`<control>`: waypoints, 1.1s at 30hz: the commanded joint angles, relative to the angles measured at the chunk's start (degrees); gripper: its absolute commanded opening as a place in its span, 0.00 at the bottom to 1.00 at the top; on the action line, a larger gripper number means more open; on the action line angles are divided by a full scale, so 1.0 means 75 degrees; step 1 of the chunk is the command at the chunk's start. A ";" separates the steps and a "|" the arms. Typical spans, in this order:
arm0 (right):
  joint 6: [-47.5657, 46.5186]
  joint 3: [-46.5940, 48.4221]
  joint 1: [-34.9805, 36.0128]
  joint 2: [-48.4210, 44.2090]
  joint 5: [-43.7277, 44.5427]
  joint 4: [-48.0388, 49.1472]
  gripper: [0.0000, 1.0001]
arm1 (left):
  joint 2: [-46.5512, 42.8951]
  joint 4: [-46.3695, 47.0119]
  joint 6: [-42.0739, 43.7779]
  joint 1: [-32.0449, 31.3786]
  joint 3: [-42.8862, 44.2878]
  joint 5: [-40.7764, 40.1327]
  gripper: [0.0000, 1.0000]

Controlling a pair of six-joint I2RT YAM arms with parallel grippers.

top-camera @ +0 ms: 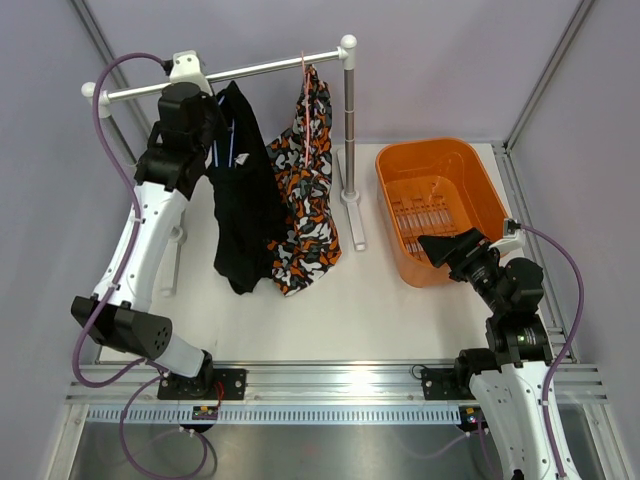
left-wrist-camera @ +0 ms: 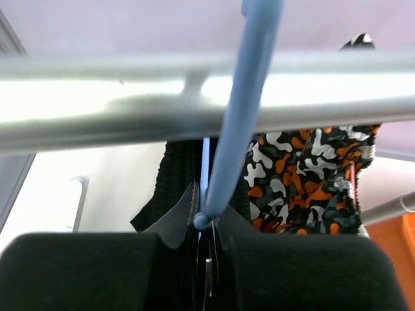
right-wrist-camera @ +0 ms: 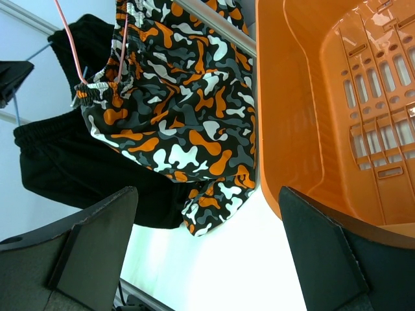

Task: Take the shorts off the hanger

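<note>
Two pairs of shorts hang from the rack's rail. The black shorts are on a blue hanger, and the camouflage shorts are on a pink hanger to their right. My left gripper is up under the rail, with its jaws shut on the blue hanger just below its hook. The black shorts and camouflage shorts hang beyond the jaws. My right gripper is open and empty, held well above the table at the basket's rim and facing the camouflage shorts.
An orange plastic basket stands on the table right of the rack, its wall close to my right fingers. The rack's right post and foot stand between the shorts and the basket. Grey walls enclose the table.
</note>
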 commanded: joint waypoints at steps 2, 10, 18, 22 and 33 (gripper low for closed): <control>-0.0143 0.0297 -0.0046 -0.0072 0.0019 0.0161 1.00 | -0.0385 0.0376 0.0065 -0.0102 0.0781 0.0218 0.00; -0.0388 0.0449 -0.0046 -0.0049 -0.0086 -0.0026 1.00 | -0.1310 -0.0386 -0.0274 -0.0489 -0.0245 0.0183 0.00; -0.0846 0.0905 -0.0046 0.0337 -0.1771 0.0360 0.99 | -0.3044 -0.0994 -0.0404 -0.0770 -0.1912 0.0722 0.00; -0.0718 0.1268 -0.0011 0.0864 -0.2804 0.1003 0.99 | -0.3771 -0.1522 -0.0205 -0.0899 -0.2417 0.1119 0.00; -0.2345 0.4689 0.4645 0.4211 0.0344 -0.0950 0.98 | -0.5201 -0.2180 0.0030 -0.0946 -0.3682 0.2912 0.00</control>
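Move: The left hand grips the blue hanger's hook with the rail about 3 cm ahead; its way leads to the clear space some 20 cm back, 3 right and 6 lower. The black shorts' middle hangs roughly 4 cm back, 3 right and 20 below it, the camouflage shorts 12 cm farther right. From the right hand, the black shorts lie about 34 cm left, 13 ahead, 5 lower; the orange basket 13 ahead, 4 right, 12 below. Keeping its pinch on the blue hook, the left hand lifts another 2 cm to clear the rail, then draws the hanger and black shorts back some 20 cm towards the robot, sinking as it comes and turning about 20 degrees clockwise, its fingers tipping slightly down. About halfway through, the right hand, empty and wide open, sets off from beside the orange basket, sweeping left and up towards the black shorts while swinging counter-clockwise and tilting its fingers up a little. ##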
